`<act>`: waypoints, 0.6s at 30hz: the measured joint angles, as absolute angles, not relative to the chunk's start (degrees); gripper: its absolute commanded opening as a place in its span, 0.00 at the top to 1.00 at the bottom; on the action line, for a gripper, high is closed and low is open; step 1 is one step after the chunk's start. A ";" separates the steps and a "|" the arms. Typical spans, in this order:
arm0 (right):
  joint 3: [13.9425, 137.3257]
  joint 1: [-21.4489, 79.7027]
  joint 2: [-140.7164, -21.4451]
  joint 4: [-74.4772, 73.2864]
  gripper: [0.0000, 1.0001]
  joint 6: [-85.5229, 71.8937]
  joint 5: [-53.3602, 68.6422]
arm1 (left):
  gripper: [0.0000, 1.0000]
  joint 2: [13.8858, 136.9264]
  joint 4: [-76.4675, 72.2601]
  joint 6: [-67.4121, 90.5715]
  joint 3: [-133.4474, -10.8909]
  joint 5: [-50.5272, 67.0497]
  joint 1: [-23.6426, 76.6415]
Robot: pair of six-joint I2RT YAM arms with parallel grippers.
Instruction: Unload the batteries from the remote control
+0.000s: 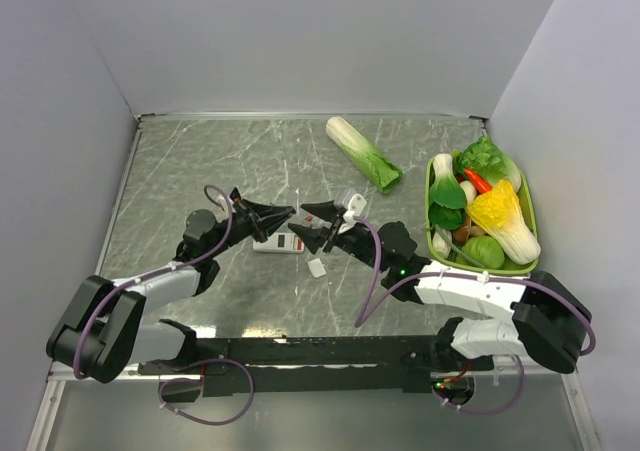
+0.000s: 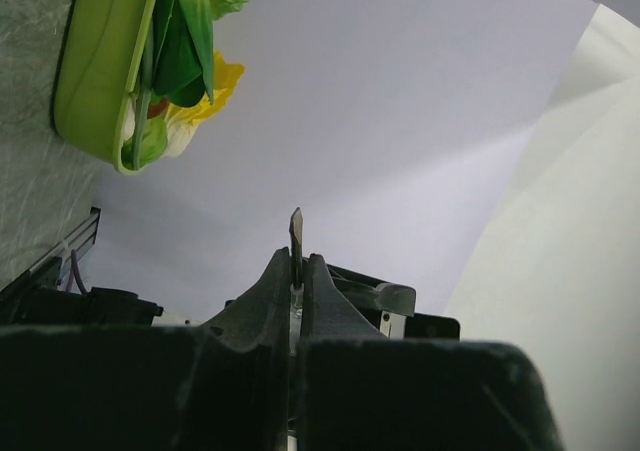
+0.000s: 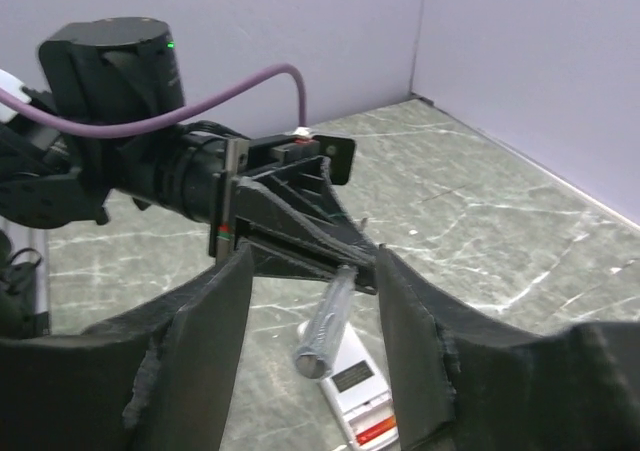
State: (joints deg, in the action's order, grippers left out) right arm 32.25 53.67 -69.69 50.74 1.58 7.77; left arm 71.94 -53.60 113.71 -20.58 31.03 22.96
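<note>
The white remote control (image 1: 278, 243) lies flat on the marble tabletop between the two arms. In the right wrist view it (image 3: 360, 391) shows a dark label and a red strip at its near end. No batteries can be made out. My left gripper (image 1: 287, 212) hovers well above the remote, shut on a thin screwdriver with a clear handle (image 3: 325, 321); its dark tip (image 2: 296, 226) pokes out past the shut fingers (image 2: 315, 281). My right gripper (image 3: 312, 271) faces it from the right, open, its fingers either side of the handle without touching it.
A tiny white cover piece (image 1: 317, 267) lies just right of the remote. A napa cabbage (image 1: 362, 153) rests further back. A green basket (image 1: 532, 211) of vegetables, with a red chili among them, stands at the right wall. Grey walls enclose the table.
</note>
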 measured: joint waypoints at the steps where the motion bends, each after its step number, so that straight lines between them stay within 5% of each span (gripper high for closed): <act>1: 32.25 53.76 -69.91 51.09 0.39 1.78 7.38 | 0.99 71.79 -54.00 113.71 -20.16 30.89 22.96; 11: 32.25 54.28 -73.03 51.88 0.46 3.03 5.39 | 0.99 69.69 -55.09 113.71 -18.50 30.11 22.96; 18: 32.25 56.16 -74.56 53.12 0.85 4.80 2.24 | 0.99 68.99 -55.02 113.80 -18.11 29.89 22.96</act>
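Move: Roughly 3 cm below the open right fingers and 2 cm forward, with no clear sideways offset, is the middle of the battery that the left hand holds. It juts about 2 cm to the right from the left fingertips, at their height. From the right hand, the remote control lies on the table about 3 cm ahead, 5 cm left and 19 cm down; the battery cover is about 3 cm back, 4 cm right, equally low. Sinking about 2.5 cm and edging some 1 cm forward and 1 cm left, the right hand brings its fingers down around the free part of the battery. Late in the descent they close from over half open to about a quarter, one on each side; whether they already pinch it can't be seen. The left hand keeps the battery's other end pinched and eases back and left by about 1 cm. ##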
